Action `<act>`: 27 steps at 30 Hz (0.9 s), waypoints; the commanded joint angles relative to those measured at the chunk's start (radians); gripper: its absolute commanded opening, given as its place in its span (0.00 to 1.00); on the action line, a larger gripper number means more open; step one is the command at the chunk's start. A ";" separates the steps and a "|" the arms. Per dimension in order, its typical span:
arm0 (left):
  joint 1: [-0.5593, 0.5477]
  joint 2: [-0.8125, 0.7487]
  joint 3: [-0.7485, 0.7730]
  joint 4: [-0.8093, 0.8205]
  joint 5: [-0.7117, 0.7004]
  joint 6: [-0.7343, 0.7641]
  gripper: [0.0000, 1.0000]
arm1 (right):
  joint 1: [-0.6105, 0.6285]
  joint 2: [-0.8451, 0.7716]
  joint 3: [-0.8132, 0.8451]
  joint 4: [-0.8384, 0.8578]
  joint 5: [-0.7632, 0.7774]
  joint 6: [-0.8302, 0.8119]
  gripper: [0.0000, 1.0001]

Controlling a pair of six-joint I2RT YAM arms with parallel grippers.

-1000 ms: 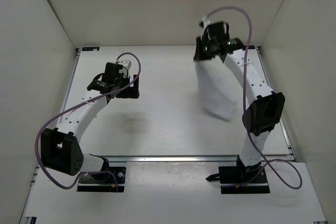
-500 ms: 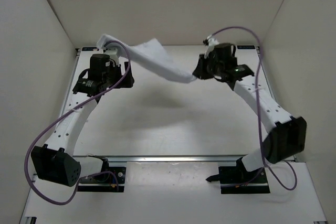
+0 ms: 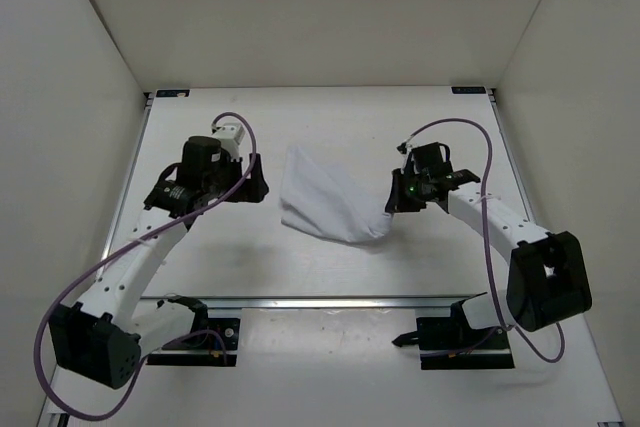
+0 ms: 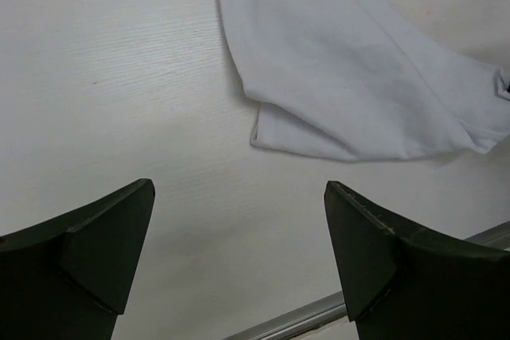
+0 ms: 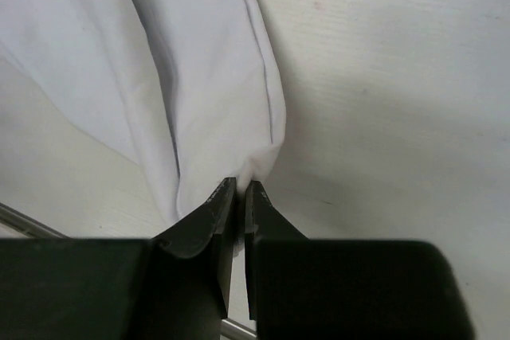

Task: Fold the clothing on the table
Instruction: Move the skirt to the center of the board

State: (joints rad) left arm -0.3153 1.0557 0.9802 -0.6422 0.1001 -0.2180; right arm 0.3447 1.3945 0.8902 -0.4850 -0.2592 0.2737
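Note:
The white clothing [image 3: 328, 205] lies crumpled and partly doubled over on the table [image 3: 250, 257], between the two arms. My right gripper [image 3: 390, 203] is low at the clothing's right end and shut on a bunched corner of it; in the right wrist view the jaws [image 5: 241, 185] pinch the fabric [image 5: 199, 53] tightly. To the left of the clothing, my left gripper [image 3: 256, 181] is open and apart from it. In the left wrist view its fingers [image 4: 239, 189] stand wide over bare table, with the clothing [image 4: 358, 77] ahead and to the right.
Enclosure walls stand on the left, right and back. A metal rail [image 3: 350, 300] runs along the table's near edge, with both arm bases just on the near side of it. Purple cables loop from each arm.
The right gripper has come down from the back right to the table's middle, still holding the clothing. The clothing swung out towards the left arm and now lies on the table. The left gripper stays open.

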 commanded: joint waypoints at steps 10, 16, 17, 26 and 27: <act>-0.188 0.338 0.087 0.190 0.168 -0.095 0.99 | 0.152 -0.021 0.153 -0.032 0.144 -0.076 0.00; -0.321 0.530 0.207 0.248 0.161 -0.139 0.98 | 0.142 -0.031 0.115 0.005 0.089 -0.067 0.00; -0.335 0.547 0.213 0.251 0.132 -0.156 0.99 | 0.149 -0.034 0.098 0.003 0.100 -0.067 0.00; -0.438 0.826 0.420 0.271 -0.177 -0.288 0.95 | 0.122 -0.153 -0.026 0.045 0.061 -0.050 0.00; -0.444 0.845 0.436 0.277 -0.209 -0.317 0.95 | 0.120 -0.164 -0.040 0.051 0.063 -0.047 0.00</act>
State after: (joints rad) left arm -0.7422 1.8812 1.3525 -0.3801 0.0410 -0.4465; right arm 0.4751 1.2961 0.8719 -0.4969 -0.1791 0.2176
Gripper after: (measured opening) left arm 0.953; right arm 0.042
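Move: The skirt lies slantwise on the board, its middle about 19 cm to the right of the open left hand, 5 cm farther out and some 18 cm below it. Its near left corner is roughly 8 cm to the right of that hand and level with it. From the right hand, which already grips the skirt's right end, the middle lies about 13 cm to the left, 4 cm ahead and 7 cm lower. The skirt's right end stays pinched in the shut right fingers, which shift about 4 cm left and up, then ease partway down and back. Over its middle comes the left hand, fingers wide open, sweeping some 21 cm right while sinking about 11 and reaching slightly forward at the end; it tips further down and turns clockwise by about 15 degrees. ##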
